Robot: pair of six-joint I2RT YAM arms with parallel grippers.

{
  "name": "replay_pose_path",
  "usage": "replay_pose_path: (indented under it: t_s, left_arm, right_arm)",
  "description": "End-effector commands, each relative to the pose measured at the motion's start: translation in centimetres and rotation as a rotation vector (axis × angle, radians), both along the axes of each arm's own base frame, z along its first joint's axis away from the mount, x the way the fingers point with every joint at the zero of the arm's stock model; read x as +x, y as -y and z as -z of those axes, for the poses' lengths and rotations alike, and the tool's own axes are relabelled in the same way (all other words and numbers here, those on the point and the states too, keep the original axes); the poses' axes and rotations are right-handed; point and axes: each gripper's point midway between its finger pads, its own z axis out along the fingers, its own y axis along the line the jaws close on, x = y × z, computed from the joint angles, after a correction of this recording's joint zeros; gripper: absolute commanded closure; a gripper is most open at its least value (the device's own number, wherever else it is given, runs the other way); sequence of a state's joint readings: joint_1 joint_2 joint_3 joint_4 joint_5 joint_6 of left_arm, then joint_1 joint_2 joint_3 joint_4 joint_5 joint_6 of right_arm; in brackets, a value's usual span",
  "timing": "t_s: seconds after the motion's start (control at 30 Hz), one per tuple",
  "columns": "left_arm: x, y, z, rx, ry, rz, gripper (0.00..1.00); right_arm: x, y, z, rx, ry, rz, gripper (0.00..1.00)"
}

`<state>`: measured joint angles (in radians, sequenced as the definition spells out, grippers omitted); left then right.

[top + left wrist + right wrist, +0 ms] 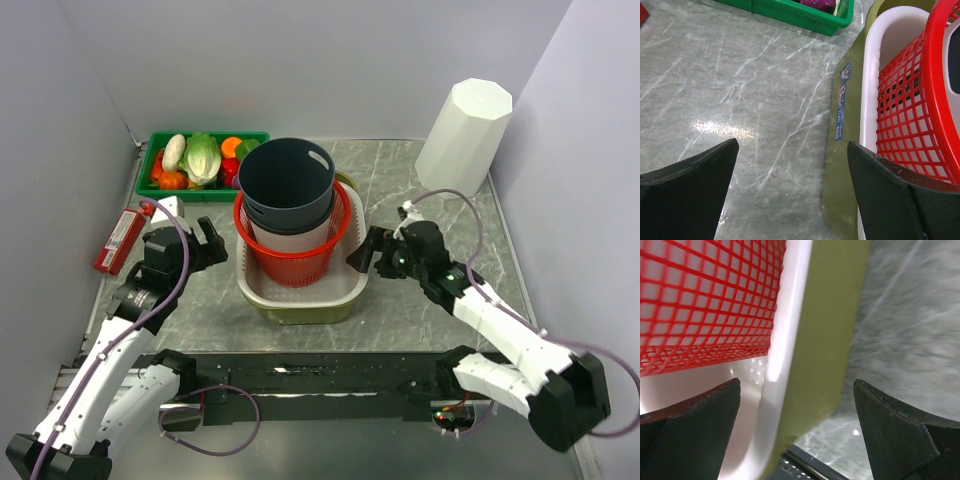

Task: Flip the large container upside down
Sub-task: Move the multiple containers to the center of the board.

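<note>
The large container is an olive-green tub (pixel 305 312) standing upright in the middle of the table. Nested in it are a white tub (pixel 262 290), a red mesh basket (pixel 290 262), a pale bucket (pixel 290 236) and a dark grey bucket (pixel 287 185). My left gripper (pixel 211 244) is open at the tub's left side; bare table and the olive rim (pixel 840 165) lie between its fingers (pixel 792 145). My right gripper (pixel 362 250) is open at the right side. It straddles the white (pixel 790 315) and olive (pixel 825 340) rims (pixel 796 382) without touching them.
A green crate (pixel 210 135) of vegetables stands at the back left, close behind the stack. A tall white faceted container (pixel 463 135) stands at the back right. A red packet (pixel 120 240) lies by the left wall. A black rail (pixel 300 370) runs along the near edge.
</note>
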<state>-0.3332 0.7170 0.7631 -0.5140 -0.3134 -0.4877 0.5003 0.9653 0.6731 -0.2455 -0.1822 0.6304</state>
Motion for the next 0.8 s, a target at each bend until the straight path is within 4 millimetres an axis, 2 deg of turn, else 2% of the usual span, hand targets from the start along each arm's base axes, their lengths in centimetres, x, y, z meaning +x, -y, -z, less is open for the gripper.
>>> replay_pose_path:
  t_s: [0.0, 0.03, 0.2, 0.23, 0.5, 0.63, 0.77]
  left_arm:
    - [0.2, -0.5, -1.3, -0.011, 0.047, -0.035, 0.04]
    - [0.1, -0.6, -1.4, -0.014, 0.053, -0.037, 0.04]
    - [-0.2, -1.2, -2.2, -0.02, 0.091, -0.064, 0.04]
    - [-0.3, -1.4, -2.2, -0.019, 0.09, -0.075, 0.04]
    - [-0.7, -2.5, -2.8, -0.02, 0.111, -0.135, 0.04]
    - [-1.1, -3.1, -3.3, -0.025, 0.132, -0.167, 0.04]
    - [-1.6, -3.4, -4.1, -0.042, 0.17, -0.174, 0.04]
  right_arm:
    - [1.5, -3.6, -2.5, 0.133, 0.031, -0.111, 0.0]
    - [2.3, -4.3, -2.3, 0.14, 0.029, -0.124, 0.0]
    - [3.3, -6.7, -1.7, 0.172, -0.028, -0.204, 0.0]
    - [4.0, -7.4, -1.8, 0.185, -0.019, -0.22, 0.0]
    - [5.5, -11.8, -2.1, 0.212, -0.047, -0.278, 0.0]
    - [6.1, -11.7, -1.8, 0.185, -0.056, -0.247, 0.0]
    - [6.7, -9.1, -1.7, 0.057, -0.037, -0.146, 0.0]
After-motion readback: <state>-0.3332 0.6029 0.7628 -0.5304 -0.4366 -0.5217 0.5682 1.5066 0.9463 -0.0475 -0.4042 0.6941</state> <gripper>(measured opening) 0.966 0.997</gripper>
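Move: My open right hand straddles the right wall of the bottom tubs (white in olive). The middle of those tubs lies about 14 cm to its left, 3 cm ahead and 8 cm below. The red basket nested in them is some 16 cm left and 4 cm ahead, around hand height; the green crate is about 36 cm left, 20 cm ahead and 13 cm lower. From my left hand the tubs' middle is roughly 20 cm to the right, level fore and aft, 12 cm down. With my fingers kept wide open around the tubs' right wall, I sweep my right hand about 10 cm left and half as far forward, sinking slightly at first, tipping it down and turning it counter-clockwise a little over 10 degrees. My outer finger comes against the olive side and pushes the stack left. My left hand, also open, eases left and up some 2.5 cm each. ##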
